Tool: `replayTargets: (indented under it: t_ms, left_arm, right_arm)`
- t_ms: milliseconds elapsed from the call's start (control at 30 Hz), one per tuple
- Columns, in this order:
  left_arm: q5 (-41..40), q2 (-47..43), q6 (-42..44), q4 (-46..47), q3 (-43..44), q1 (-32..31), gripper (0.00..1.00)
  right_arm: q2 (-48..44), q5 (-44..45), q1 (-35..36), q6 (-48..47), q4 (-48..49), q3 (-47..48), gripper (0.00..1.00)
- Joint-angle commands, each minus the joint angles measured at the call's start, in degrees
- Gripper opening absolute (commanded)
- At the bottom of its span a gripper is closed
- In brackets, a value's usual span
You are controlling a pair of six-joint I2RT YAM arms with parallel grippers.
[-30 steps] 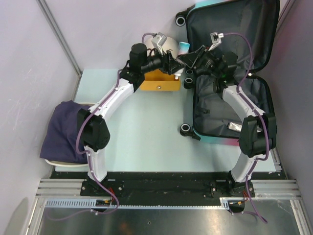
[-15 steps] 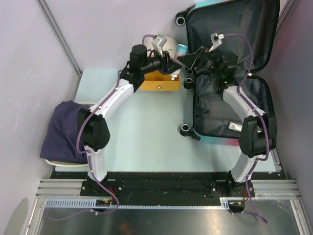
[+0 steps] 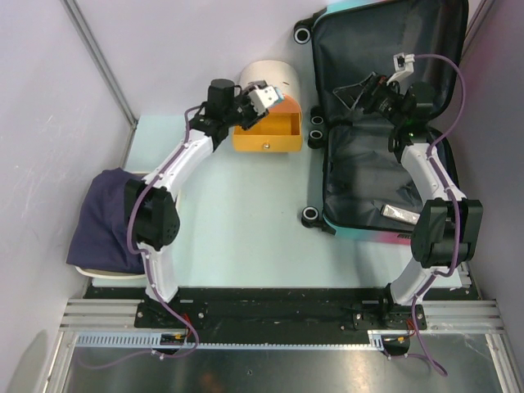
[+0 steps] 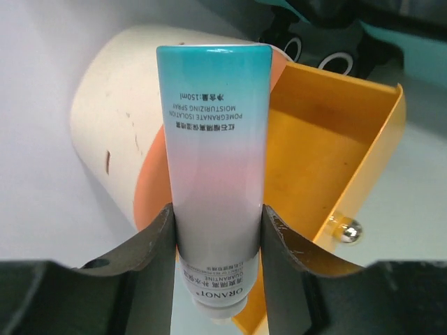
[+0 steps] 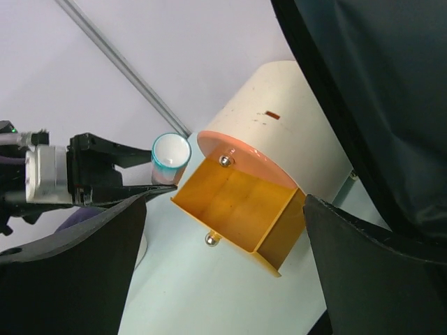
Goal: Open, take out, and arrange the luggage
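The luggage lies open at the right, its lid point(image 3: 385, 41) propped back and its grey-lined base point(image 3: 372, 176) flat on the table. A teal-to-pink spray bottle point(image 4: 213, 139) stands between the fingers of my left gripper point(image 4: 216, 241), which is shut on it. From above, the left gripper point(image 3: 255, 100) holds this bottle point(image 3: 268, 93) above the back left corner of the orange drawer point(image 3: 266, 133). My right gripper point(image 3: 354, 92) hangs over the luggage's hinge area, wide open and empty. In the right wrist view the right gripper point(image 5: 223, 265) frames the drawer point(image 5: 241, 209) and the bottle point(image 5: 171, 155).
A cream cylindrical box point(image 3: 272, 75) lies behind the pulled-out drawer, whose knob point(image 4: 347, 230) faces forward. A dark blue cloth point(image 3: 102, 221) is heaped on a white tray at the left edge. A small silvery item point(image 3: 393, 214) lies in the luggage base. Black wheels point(image 3: 311, 217) jut toward the table's middle.
The two grippers were together at the bottle. The right one has opened and drawn back over the luggage; the left one has carried the bottle left, over the drawer.
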Motion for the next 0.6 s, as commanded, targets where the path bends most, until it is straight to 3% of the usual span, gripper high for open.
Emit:
replayTargets:
  t_ms: [0,133,333,500,567]
  left_arm:
    - [-3.09,0.34,24.58,1.35,0.41,-3.00,0.04]
    - [-2.65,1.22,29.85,0.38,-0.20,-3.62,0.24]
    - [-4.59,2.54,29.43,0.12,2.16,-3.71,0.56]
    - [-3.01,0.53,27.14,-0.05,2.35,-3.88,0.65]
    - [-2.92,-0.53,27.75,-0.23,0.33,-4.14,0.74]
  right_arm:
    - [-2.00,-0.68,0.41,-3.04,-1.26,0.50,0.99]
    - [-1.91,-0.86,0.41,-3.31,-1.34,0.42,0.99]
    - [-2.08,-0.94,0.41,-4.36,-2.40,0.50,0.99]
    - [-1.73,-1.21,0.41,-4.54,-2.22,0.50,0.99]
    - [-1.56,-1.38,0.41,-4.28,-1.87,0.50,0.99]
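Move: The open yellow drawer I am bringing the spray bottle to has its middle about 3 cm to the right of my left hand, 2 cm back and some 10 cm below. The rounded cabinet body stands roughly 7 cm ahead of that hand and 4 cm to its right. The suitcase's nearest pair of wheels is about 16 cm to its right and 3 cm back. From my right hand the drawer is some 17 cm left, 3 cm back and 20 cm lower. I roll my left wrist some 25 degrees, its left side rising, while the hand shifts about 2 cm right over the drawer with the spray bottle still pinched. Then I sink about 4 cm towards the drawer and open the fingers, letting go of the bottle. ##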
